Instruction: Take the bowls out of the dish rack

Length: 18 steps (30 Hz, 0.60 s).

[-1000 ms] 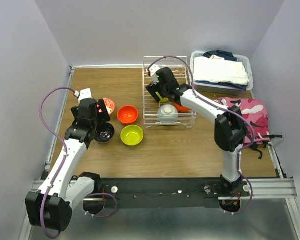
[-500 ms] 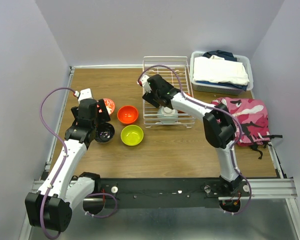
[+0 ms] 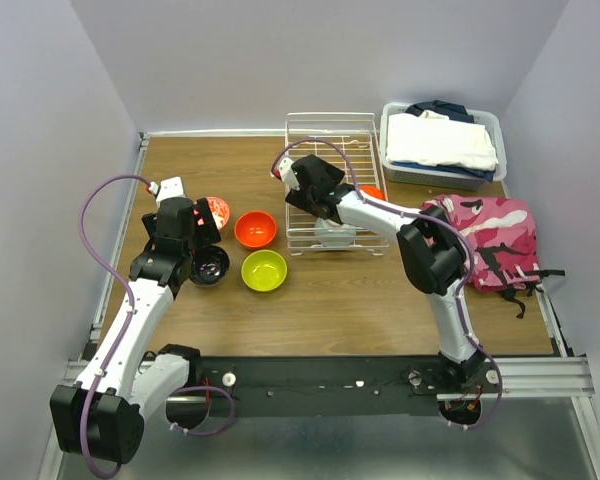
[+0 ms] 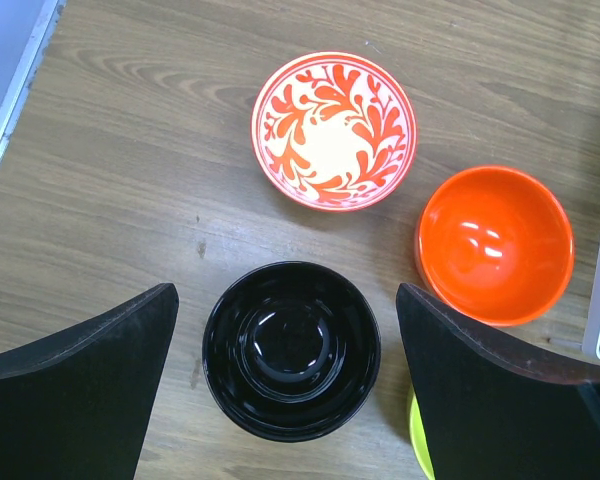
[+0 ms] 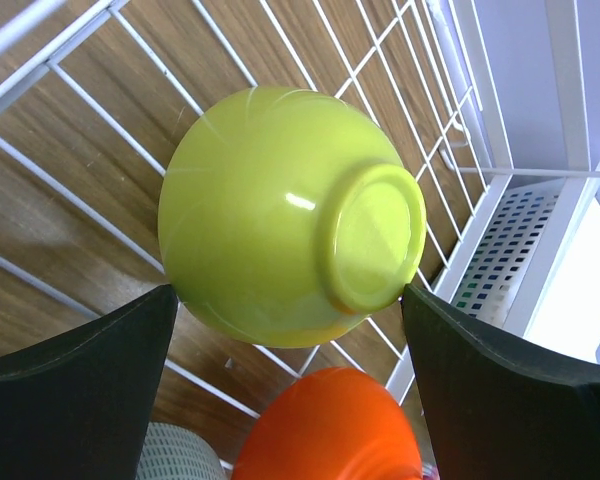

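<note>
The white wire dish rack [image 3: 335, 135] stands at the back middle. In the right wrist view a lime-green bowl [image 5: 280, 215] lies tipped, foot up, on the rack wires [image 5: 70, 130], with an orange bowl [image 5: 330, 425] beside it. My right gripper [image 5: 288, 290] is open, its jaws either side of the lime bowl; it sits over the rack [image 3: 315, 190]. A pale blue bowl [image 3: 335, 232] rests at the rack's front. My left gripper [image 4: 285, 290] is open above the dark-inside bowl [image 4: 291, 350], not touching. The white-and-red bowl [image 4: 334, 130], an orange bowl [image 4: 494, 243] and a lime bowl [image 3: 264, 270] sit on the table.
A grey bin of folded clothes [image 3: 440, 145] stands right of the rack. A pink camouflage bag [image 3: 485, 235] lies at the right edge. The four unloaded bowls cluster left of the rack.
My right gripper has moved down and turned inside the rack, uncovering the orange bowl there. The left arm has not moved.
</note>
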Each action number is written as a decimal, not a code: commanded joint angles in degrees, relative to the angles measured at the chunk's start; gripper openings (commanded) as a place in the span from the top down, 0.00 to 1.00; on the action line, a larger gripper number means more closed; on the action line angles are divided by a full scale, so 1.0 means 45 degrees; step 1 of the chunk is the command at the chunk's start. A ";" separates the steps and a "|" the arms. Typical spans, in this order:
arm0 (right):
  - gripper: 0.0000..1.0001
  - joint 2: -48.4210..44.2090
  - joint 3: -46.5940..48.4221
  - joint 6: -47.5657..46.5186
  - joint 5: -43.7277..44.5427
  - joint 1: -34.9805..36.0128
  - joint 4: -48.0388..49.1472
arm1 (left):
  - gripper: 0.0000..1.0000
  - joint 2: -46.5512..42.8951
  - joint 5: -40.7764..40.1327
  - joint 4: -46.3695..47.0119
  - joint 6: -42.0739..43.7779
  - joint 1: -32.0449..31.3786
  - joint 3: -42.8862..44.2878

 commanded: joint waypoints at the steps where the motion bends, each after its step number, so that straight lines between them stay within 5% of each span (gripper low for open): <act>1: 0.00 0.1013 -0.0630 -0.0220 0.0458 0.0065 0.0106 | 0.01 -0.0115 0.0102 0.0193 0.0137 -0.0098 -0.0198; 9: 0.04 0.1171 -0.1177 -0.0884 0.1396 0.0142 0.0867 | 0.01 -0.0095 0.0258 0.0232 0.0157 -0.0079 -0.0218; 18: 0.39 -0.0293 -0.1197 -0.0533 0.1260 0.0182 0.0653 | 0.01 -0.0173 0.0297 0.0251 0.0157 -0.0098 -0.0237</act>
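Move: The green bowl in the rack, bottom turned away to the right, sits right at my right hand's open fingertips, its middle about 3 cm ahead and level in height. The red rack bowl is some 9 cm to that hand's right and 6 cm back, the white bowl about 11 cm back and 2 cm right. From my idle left hand the green rack bowl lies roughly 28 cm right, 17 cm ahead and 7 cm lower. I keep my right hand almost in place at the near side of the green rack bowl, easing under 1 cm forward and back again, then dipping about half a centimetre. Its fingers tip up some 5 degrees and, late on, close by nearly a third against the near, lower part of the bowl. ##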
